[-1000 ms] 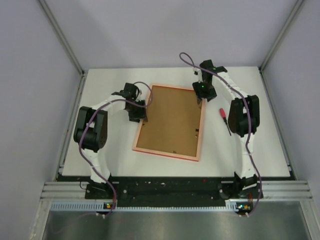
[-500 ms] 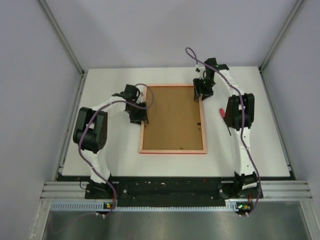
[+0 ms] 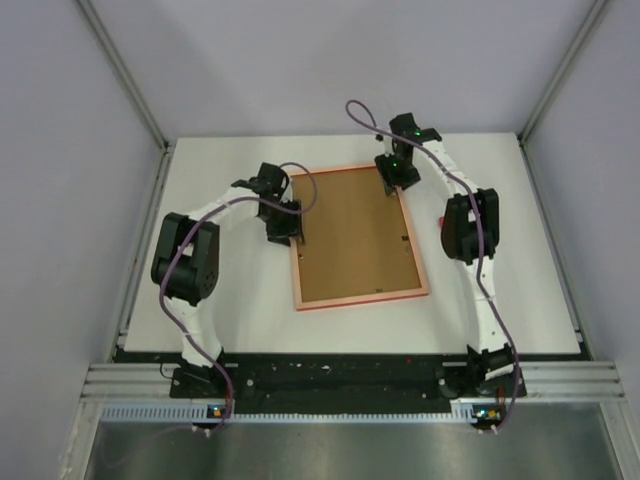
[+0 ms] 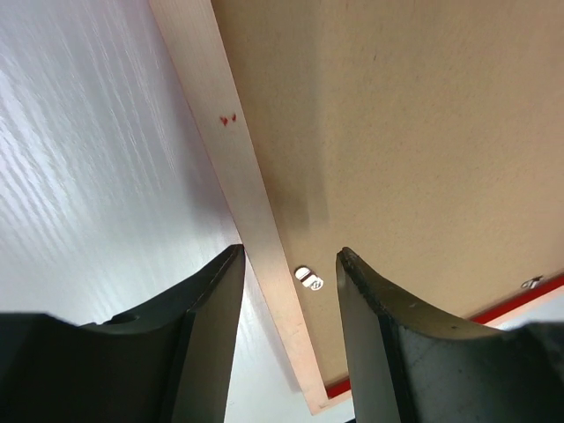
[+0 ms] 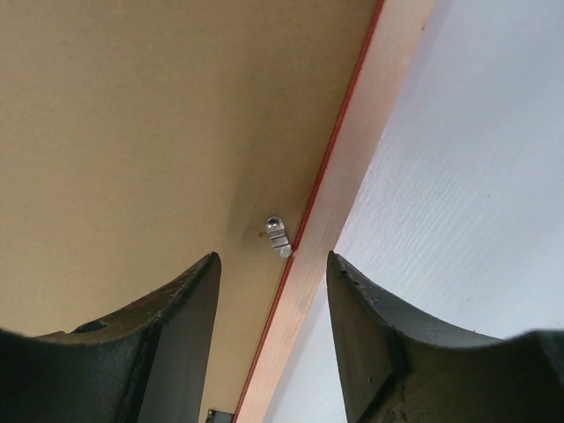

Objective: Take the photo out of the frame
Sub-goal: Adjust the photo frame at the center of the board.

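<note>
The frame (image 3: 355, 240) lies face down on the white table, showing its brown back and pale reddish rim, its near end swung to the right. The photo is hidden under the back. My left gripper (image 3: 283, 230) stands at the frame's left edge. In the left wrist view its jaws (image 4: 289, 254) are open and straddle the rim (image 4: 238, 167), with a small metal clip (image 4: 309, 278) between them. My right gripper (image 3: 391, 180) is at the far right corner, also open (image 5: 272, 259), astride the rim (image 5: 352, 159) beside another clip (image 5: 278, 236).
The white table (image 3: 220, 300) is bounded by grey walls on the left, back and right, with metal rails at their feet. A purple cable (image 3: 362, 118) loops above the right arm. Both arm bases sit on the black bar at the near edge.
The frame has turned on the table: its near end swung from the left to the right. Both grippers shifted with it, the right one moving left along the far edge.
</note>
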Controlling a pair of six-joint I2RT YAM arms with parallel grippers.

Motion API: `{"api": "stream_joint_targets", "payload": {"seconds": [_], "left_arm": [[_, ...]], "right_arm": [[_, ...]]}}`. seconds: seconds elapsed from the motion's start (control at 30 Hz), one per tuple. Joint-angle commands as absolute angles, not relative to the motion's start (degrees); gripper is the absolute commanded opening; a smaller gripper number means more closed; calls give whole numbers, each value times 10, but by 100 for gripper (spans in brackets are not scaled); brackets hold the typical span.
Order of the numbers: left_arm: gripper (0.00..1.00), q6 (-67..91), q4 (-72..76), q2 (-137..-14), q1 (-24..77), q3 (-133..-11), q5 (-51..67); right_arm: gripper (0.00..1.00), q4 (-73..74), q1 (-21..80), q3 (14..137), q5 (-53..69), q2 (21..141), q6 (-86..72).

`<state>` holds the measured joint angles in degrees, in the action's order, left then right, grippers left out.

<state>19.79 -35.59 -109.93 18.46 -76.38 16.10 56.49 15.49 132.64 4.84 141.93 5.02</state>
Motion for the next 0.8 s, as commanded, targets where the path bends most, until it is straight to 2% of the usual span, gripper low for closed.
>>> {"api": "stream_joint_targets", "payload": {"seconds": [0.0,0.23,0.47,0.77], "left_arm": [[52,195,-366,-1107,169,-830,163],[53,185,-341,-1101,164,-858,151],[53,189,-337,-1175,164,-910,127],[52,191,-331,-1206,164,-927,110]], "right_arm": [[52,497,207,1282,-66,1319,107],[52,485,214,1291,-80,1327,95],[51,488,216,1294,-74,1362,86],[47,486,217,1309,-50,1391,80]]}}
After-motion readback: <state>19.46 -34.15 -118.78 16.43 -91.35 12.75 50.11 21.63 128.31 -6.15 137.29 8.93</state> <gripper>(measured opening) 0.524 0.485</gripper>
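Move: The photo frame lies face down, its middle about 21 cm to the right of the left hand and level with it, 2 cm lower; a small metal clip on the left rail is some 6 cm back, 1 cm right. From the right hand the frame's middle is about 17 cm back and 15 cm left, 2 cm lower; a black clip sits 17 cm back, 4 cm right, and the red screwdriver about 12 cm back, 17 cm right. Left hand hops about 8 cm forward along left rail; right rises 5 cm, edging left, then partly sinks. ##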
